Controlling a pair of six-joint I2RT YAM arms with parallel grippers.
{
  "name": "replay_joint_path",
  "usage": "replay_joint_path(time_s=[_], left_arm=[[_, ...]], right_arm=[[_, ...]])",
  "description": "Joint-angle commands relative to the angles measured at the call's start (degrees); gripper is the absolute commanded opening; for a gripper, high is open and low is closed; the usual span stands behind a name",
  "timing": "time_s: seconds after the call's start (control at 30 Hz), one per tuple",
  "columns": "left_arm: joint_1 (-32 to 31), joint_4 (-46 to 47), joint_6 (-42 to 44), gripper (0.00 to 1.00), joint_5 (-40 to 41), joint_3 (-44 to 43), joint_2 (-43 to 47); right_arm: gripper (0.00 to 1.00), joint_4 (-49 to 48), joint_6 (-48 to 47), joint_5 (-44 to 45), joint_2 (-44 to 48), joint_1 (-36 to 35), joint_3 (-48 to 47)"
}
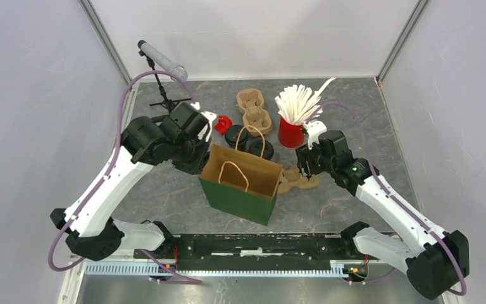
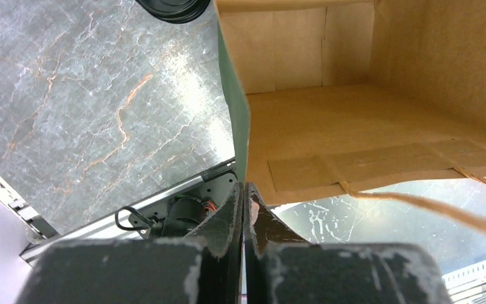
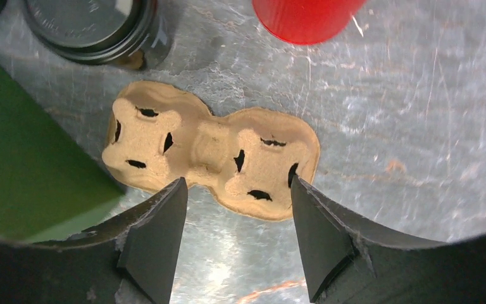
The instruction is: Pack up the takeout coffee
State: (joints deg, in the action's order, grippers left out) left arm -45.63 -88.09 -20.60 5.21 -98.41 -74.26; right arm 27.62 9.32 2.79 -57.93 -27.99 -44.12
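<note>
An open green paper bag [image 1: 239,190] with a brown inside and twine handles stands mid-table. My left gripper [image 1: 204,154] is shut on the bag's left rim; in the left wrist view the thin wall of the bag [image 2: 234,120] runs straight into my closed gripper [image 2: 245,188]. A brown pulp cup carrier [image 3: 212,155] lies flat to the right of the bag [image 3: 25,158]. My right gripper [image 3: 237,187] hovers open well above the carrier, holding nothing. Two black-lidded coffee cups [image 1: 234,134] [image 1: 256,147] stand behind the bag.
A red cup of white stirrers [image 1: 291,130] stands at the back right, close to my right wrist. A second pulp carrier [image 1: 253,111] and a small red object [image 1: 223,123] lie at the back. A microphone stand [image 1: 161,66] is at the back left.
</note>
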Motion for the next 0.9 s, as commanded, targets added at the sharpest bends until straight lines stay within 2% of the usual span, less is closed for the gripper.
replay_joint_path(time_s=[0.0, 0.13, 0.23, 0.37, 0.47, 0.6, 0.63, 0.7, 0.77, 0.83, 0.87], left_arm=[[1.6, -4.0, -2.9, 0.02, -0.4, -0.2, 2.5], [2.1, -3.7, -3.1, 0.07, -2.1, 0.1, 3.4], [2.2, -3.7, -2.8, 0.07, -2.5, 0.7, 3.4], [2.4, -3.7, -2.7, 0.04, -0.5, 2.0, 5.1], [2.6, -3.6, -2.6, 0.02, 0.0, 2.2, 6.4], [2.7, -3.2, -3.5, 0.03, -1.3, 0.9, 7.1], [2.7, -3.0, -3.8, 0.05, -1.5, 0.2, 7.0], [2.7, -2.7, -4.6, 0.17, -1.9, -2.2, 6.6], [2.7, -2.0, -5.2, 0.33, -2.3, -5.1, 6.1], [2.7, -2.1, -5.4, 0.53, -2.0, -8.6, 5.2], [2.7, -2.2, -5.3, 0.59, -1.8, -9.9, 4.8]], right_arm=[[0.70, -4.2, -23.1, -11.7, 1.5, 0.1, 1.5], [0.74, -4.1, -39.7, -20.1, 3.3, 0.1, 2.9], [0.75, -5.9, -47.5, -30.0, 4.1, 0.1, 5.8], [0.84, -7.4, -56.3, -36.7, 3.4, 0.0, 7.9], [0.88, -5.1, -63.3, -38.5, -0.4, 0.0, 6.2], [0.89, 3.0, -68.7, -34.8, -7.8, 0.1, -0.1], [0.89, 3.9, -69.9, -33.5, -8.3, 0.1, -0.3], [0.90, 4.3, -73.3, -31.1, -7.8, 0.1, 0.8], [0.91, 2.4, -75.7, -29.0, -7.3, 0.1, 2.8], [0.92, 2.7, -77.9, -28.6, -8.8, 0.1, 2.5], [0.93, 3.6, -78.9, -28.7, -10.0, 0.1, 1.7]])
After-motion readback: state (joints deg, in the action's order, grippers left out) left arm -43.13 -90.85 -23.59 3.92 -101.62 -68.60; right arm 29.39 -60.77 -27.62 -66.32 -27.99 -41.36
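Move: The right hand, open and empty, has the overturned cup tray about 12 cm below, some 2 cm ahead and 3 cm to its left; the paper bag's middle stands roughly 22 cm to its left and 3 cm back, the red cup about 16 cm ahead and 2 cm left, the lidded cup 10 cm ahead and 15 cm left. The left hand still pinches the bag's near left rim: the bag's middle lies some 12 cm right, 2 cm ahead and 12 cm below, and a black lid about 12 cm ahead and 1 cm left. Leftward and slightly back, then down, the right hand swings about 5 cm to the left and sinks nearly 5 cm towards the cup tray, turning some 70 degrees counter-clockwise and spreading its fingers wider until they straddle the tray from above. The left hand eases the pinched rim left and back a little, then opens and rises about 3 cm, letting go. ##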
